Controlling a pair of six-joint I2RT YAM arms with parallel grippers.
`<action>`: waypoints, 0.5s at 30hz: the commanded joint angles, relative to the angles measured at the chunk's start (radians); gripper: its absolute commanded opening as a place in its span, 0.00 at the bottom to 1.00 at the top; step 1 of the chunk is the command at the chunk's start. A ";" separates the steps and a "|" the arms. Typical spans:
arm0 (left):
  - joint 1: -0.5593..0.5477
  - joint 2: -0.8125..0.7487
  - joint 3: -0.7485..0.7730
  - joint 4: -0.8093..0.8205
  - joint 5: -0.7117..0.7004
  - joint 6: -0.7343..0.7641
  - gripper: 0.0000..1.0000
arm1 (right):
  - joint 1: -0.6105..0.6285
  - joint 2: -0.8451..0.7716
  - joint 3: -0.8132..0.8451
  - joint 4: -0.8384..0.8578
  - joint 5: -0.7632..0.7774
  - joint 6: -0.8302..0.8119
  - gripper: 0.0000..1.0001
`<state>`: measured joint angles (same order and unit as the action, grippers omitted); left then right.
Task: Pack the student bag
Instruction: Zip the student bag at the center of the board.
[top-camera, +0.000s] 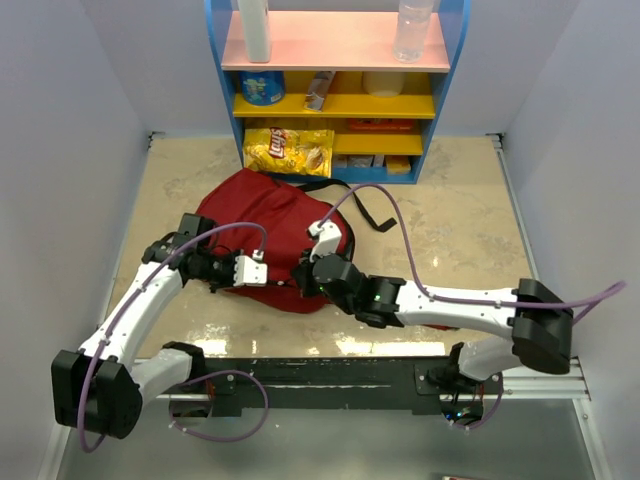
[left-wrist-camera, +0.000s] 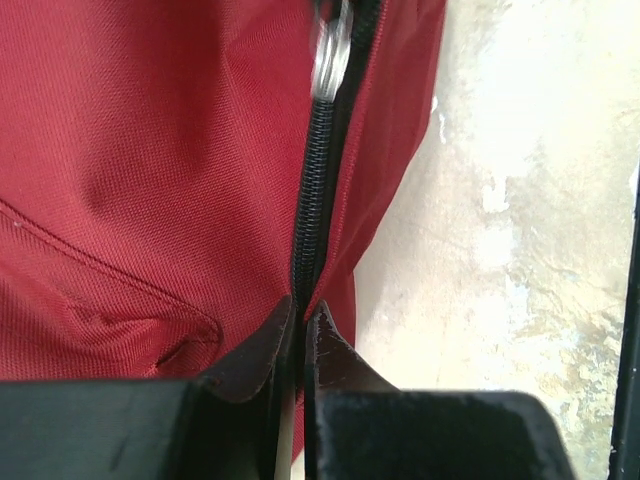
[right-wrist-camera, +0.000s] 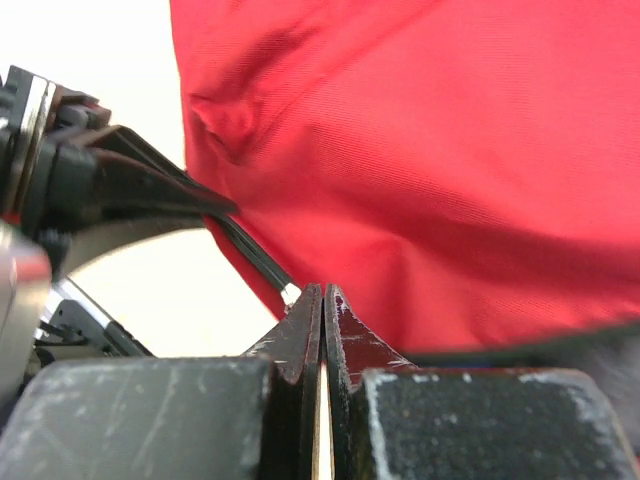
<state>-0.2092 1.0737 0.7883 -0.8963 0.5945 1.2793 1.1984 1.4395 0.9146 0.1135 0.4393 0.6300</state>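
Observation:
The student bag (top-camera: 262, 222), a dark-red backpack, lies flat in the middle of the table. Its black zipper (left-wrist-camera: 312, 180) runs along the near edge up to a blurred silver pull (left-wrist-camera: 330, 48). My left gripper (top-camera: 262, 271) (left-wrist-camera: 301, 312) is shut on the zipper seam at the bag's near-left edge. My right gripper (top-camera: 306, 277) (right-wrist-camera: 324, 292) is shut at the same edge, just to the right. A silver zipper pull (right-wrist-camera: 290, 293) sits at its fingertips, and red fabric (right-wrist-camera: 420, 150) fills the space behind. The bag's inside is hidden.
A blue shelf unit (top-camera: 216, 60) with yellow boards stands at the back. It holds a yellow chips bag (top-camera: 290, 151), a blue tub (top-camera: 262, 87) and bottles (top-camera: 414, 28). A black strap (top-camera: 375, 212) trails off the bag's right side. Grey walls close in both sides.

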 joint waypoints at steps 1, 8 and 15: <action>0.048 -0.017 -0.011 -0.001 -0.059 0.046 0.00 | -0.005 -0.128 -0.055 -0.049 0.088 0.013 0.00; 0.063 -0.032 0.023 -0.049 -0.073 0.072 0.00 | -0.025 -0.197 -0.083 -0.133 0.153 -0.019 0.00; 0.120 -0.066 0.023 -0.110 -0.105 0.152 0.00 | -0.124 -0.254 -0.131 -0.150 0.193 -0.067 0.00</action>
<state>-0.1471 1.0290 0.7876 -0.9443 0.5907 1.3514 1.1324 1.2526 0.7982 -0.0116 0.5251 0.6128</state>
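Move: Just left of the shut right fingertips, about 3 cm away and a little lower, sits the zip slider; the bag's right rim, where the open mouth bends away, lies some 12 cm to the right, 7 cm ahead and 8 cm below this hand. The black strap end is about 20 cm right and 13 cm ahead of it, down on the table. From the left hand the slider is roughly 9 cm to the right and 1 cm ahead. Drawing the zip slider along its track, the right hand keeps its shut grip on the pull and travels about 7 cm to the right, towards the bag's right rim, curving slightly forward at the end and turning some 8 degrees clockwise. The left hand keeps the zip's left end pinched and gives the counter-pull, easing about 1.5 cm left. ##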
